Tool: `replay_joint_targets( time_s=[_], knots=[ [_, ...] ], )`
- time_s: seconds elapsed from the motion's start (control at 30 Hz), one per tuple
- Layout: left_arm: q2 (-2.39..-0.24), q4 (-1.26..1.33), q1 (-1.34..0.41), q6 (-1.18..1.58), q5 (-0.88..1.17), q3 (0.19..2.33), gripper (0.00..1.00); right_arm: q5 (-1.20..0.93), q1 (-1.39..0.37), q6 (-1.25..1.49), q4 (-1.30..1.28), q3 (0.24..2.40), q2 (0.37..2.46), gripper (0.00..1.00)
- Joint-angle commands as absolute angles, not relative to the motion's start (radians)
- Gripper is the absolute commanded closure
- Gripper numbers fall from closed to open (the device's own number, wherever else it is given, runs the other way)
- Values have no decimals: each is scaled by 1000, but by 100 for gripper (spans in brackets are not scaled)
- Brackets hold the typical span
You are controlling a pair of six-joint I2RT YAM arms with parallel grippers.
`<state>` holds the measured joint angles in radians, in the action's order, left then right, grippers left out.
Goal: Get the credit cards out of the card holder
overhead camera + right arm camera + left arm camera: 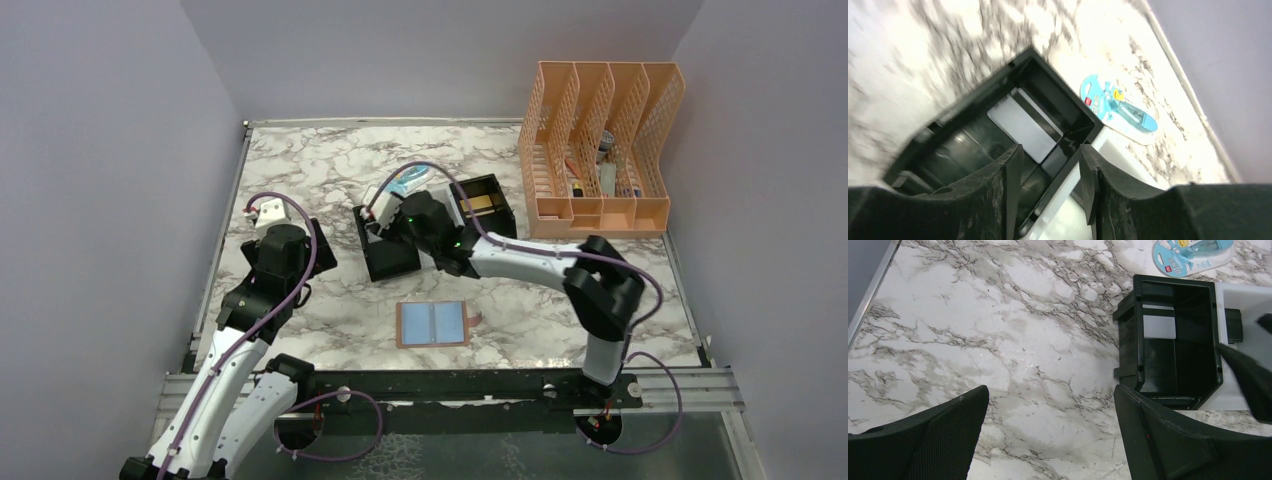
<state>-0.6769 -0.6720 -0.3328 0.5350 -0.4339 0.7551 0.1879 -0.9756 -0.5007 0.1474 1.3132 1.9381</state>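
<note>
The card holder [433, 324] lies open and flat on the marble, its pale blue pockets facing up and its snap tab to the right. A silvery grey credit card [1024, 128] [1158, 322] leans inside the tray's left black compartment [387, 254]. A gold-orange card [484, 203] rests in the right black compartment. My right gripper [1050, 161] [392, 222] hovers over the tray, open and holding nothing, its jaws on either side of the wall between the black and white compartments. My left gripper [1048, 400] [300, 250] is wide open over bare marble to the left of the tray.
A blue-and-white blister pack [410, 180] [1193, 252] [1120, 102] lies just behind the tray. An orange mesh file organizer [600, 150] stands at the back right. A dark flat thing [1233, 326] sits in the tray's white middle compartment.
</note>
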Motion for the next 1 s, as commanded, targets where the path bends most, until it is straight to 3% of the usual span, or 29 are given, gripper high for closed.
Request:
replay_joint_targets(
  time_s=[0.0,0.2,0.37,0.97],
  knots=[
    [-653,-664,-327,530,-431,745,1,178,-981,-35,188,1195,1731,54],
    [-645,-664,-325,530,-431,746,1,18,-998,527,-182,1086,1633,51],
    [-656,-661,-324,524,-408,747,1,243,-1115,711,-203,924,1581,45],
    [-647,-655,-324,519,-396,742,1,333,-1230,738,-363,1086,1795,30]
  ],
)
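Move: Behind and to the right of the right hand lies the opened card holder, its middle roughly 18 cm back, 10 cm right and 13 cm below. The box's left compartment is almost directly under the hand, about 9 cm down and 1 cm right, with the white compartment some 2 cm ahead, 10 cm right and 9 cm down. From the idle left hand the card holder is about 8 cm back, 23 cm right and 20 cm below. Swinging clear of the box's left compartment, the right hand first climbs some 7 cm, then arcs back towards the robot and down, drifting right, to finish about 19 cm farther back, low over the card holder's left half. The wrist tips the fingers steeply down and turns clockwise, while the part-open fingers spread wider; no touch on the holder can be made out. ##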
